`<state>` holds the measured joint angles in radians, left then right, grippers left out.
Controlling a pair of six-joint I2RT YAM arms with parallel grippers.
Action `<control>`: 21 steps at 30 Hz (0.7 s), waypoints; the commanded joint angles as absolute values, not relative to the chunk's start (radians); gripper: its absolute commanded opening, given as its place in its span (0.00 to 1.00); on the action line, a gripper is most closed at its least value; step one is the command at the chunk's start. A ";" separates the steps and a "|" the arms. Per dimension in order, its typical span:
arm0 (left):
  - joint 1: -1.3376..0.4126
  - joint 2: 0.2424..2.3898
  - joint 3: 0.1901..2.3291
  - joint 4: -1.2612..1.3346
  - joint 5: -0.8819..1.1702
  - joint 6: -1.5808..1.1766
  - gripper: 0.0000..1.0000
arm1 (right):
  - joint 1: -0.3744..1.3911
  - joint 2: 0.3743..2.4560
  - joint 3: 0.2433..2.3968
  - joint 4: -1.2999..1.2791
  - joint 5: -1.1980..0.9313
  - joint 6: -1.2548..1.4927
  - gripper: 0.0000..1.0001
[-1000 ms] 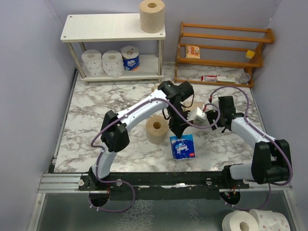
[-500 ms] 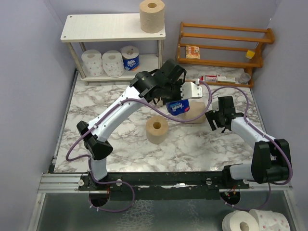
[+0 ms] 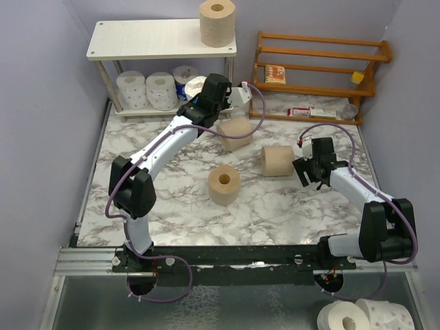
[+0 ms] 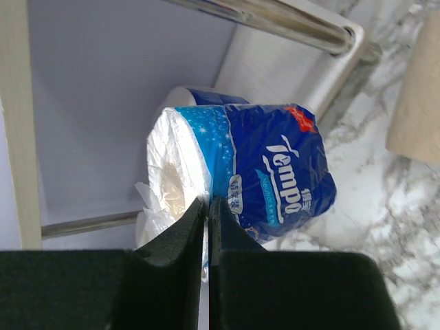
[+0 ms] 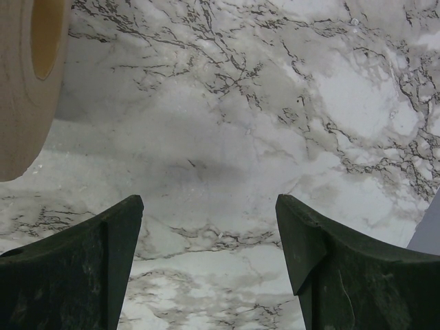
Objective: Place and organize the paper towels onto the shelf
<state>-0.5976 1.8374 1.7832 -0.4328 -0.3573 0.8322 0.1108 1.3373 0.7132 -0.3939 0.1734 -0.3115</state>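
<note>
My left gripper (image 3: pixel 205 96) is shut on the plastic wrapper of a blue printed roll (image 4: pixel 265 179) and holds it at the right end of the lower tier of the white shelf (image 3: pixel 161 39). Another blue roll (image 4: pixel 203 96) stands just behind it. Two white dotted rolls (image 3: pixel 146 90) stand on the lower tier to the left. One tan roll (image 3: pixel 217 22) stands on the top board. Three tan rolls lie on the marble table: one (image 3: pixel 234 133) by the left gripper, one (image 3: pixel 277 160) by the right gripper, one (image 3: pixel 224 184) in the middle. My right gripper (image 3: pixel 306 168) is open and empty.
An orange-brown wooden rack (image 3: pixel 320 72) with small items stands at the back right. A silver shelf leg (image 4: pixel 289 20) is close above the held roll. The tan roll (image 5: pixel 27 82) lies left of my right gripper's fingers (image 5: pixel 113 261). Two rolls (image 3: pixel 364 316) lie off the table at bottom right.
My left arm lifted the blue wrapped roll from the table's middle and carried it back and left to the shelf's lower tier. The right arm stayed put.
</note>
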 commanded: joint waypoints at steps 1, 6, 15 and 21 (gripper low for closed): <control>-0.603 1.900 1.722 -0.024 -0.445 0.973 0.00 | 0.112 1.341 0.731 -0.393 0.158 -0.320 0.79; -0.583 1.982 1.733 0.068 -0.411 1.000 0.00 | 0.113 1.348 0.730 -0.390 0.166 -0.319 0.79; -0.537 2.115 1.748 0.301 -0.399 1.091 0.00 | 0.112 1.363 0.730 -0.389 0.172 -0.319 0.79; -0.532 2.138 1.795 0.228 -0.398 1.054 0.00 | 0.112 1.370 0.727 -0.388 0.181 -0.317 0.79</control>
<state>-0.5297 2.1372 1.7599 0.2302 -0.3923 1.0698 0.1108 1.3636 0.7132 -0.3958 0.1719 -0.3115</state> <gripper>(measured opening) 0.009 0.790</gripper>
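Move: The left hand holds the Tempo roll by its wrapper; the free spot on the lower shelf lies about 10 cm ahead, laterally in line and some 14 cm below. The Vinda roll stands about 12 cm ahead and 7 cm to the left, similarly low. The front right post is about 3 cm ahead and 8 cm right; the lying brown roll is 5 cm back, 10 cm right and 23 cm below. From the right hand the spot is roughly 28 cm ahead, 32 cm left and 7 cm higher. Straight forward at a brisk pace, the left hand drives about 11 cm in beneath the top board towards the free spot beside the Vinda roll, sinking some 4 cm as it goes, while its fingers tip up nearly 20 degrees towards level. Its pinch on the Tempo wrapper ends on the way, and the fingers close up empty. ##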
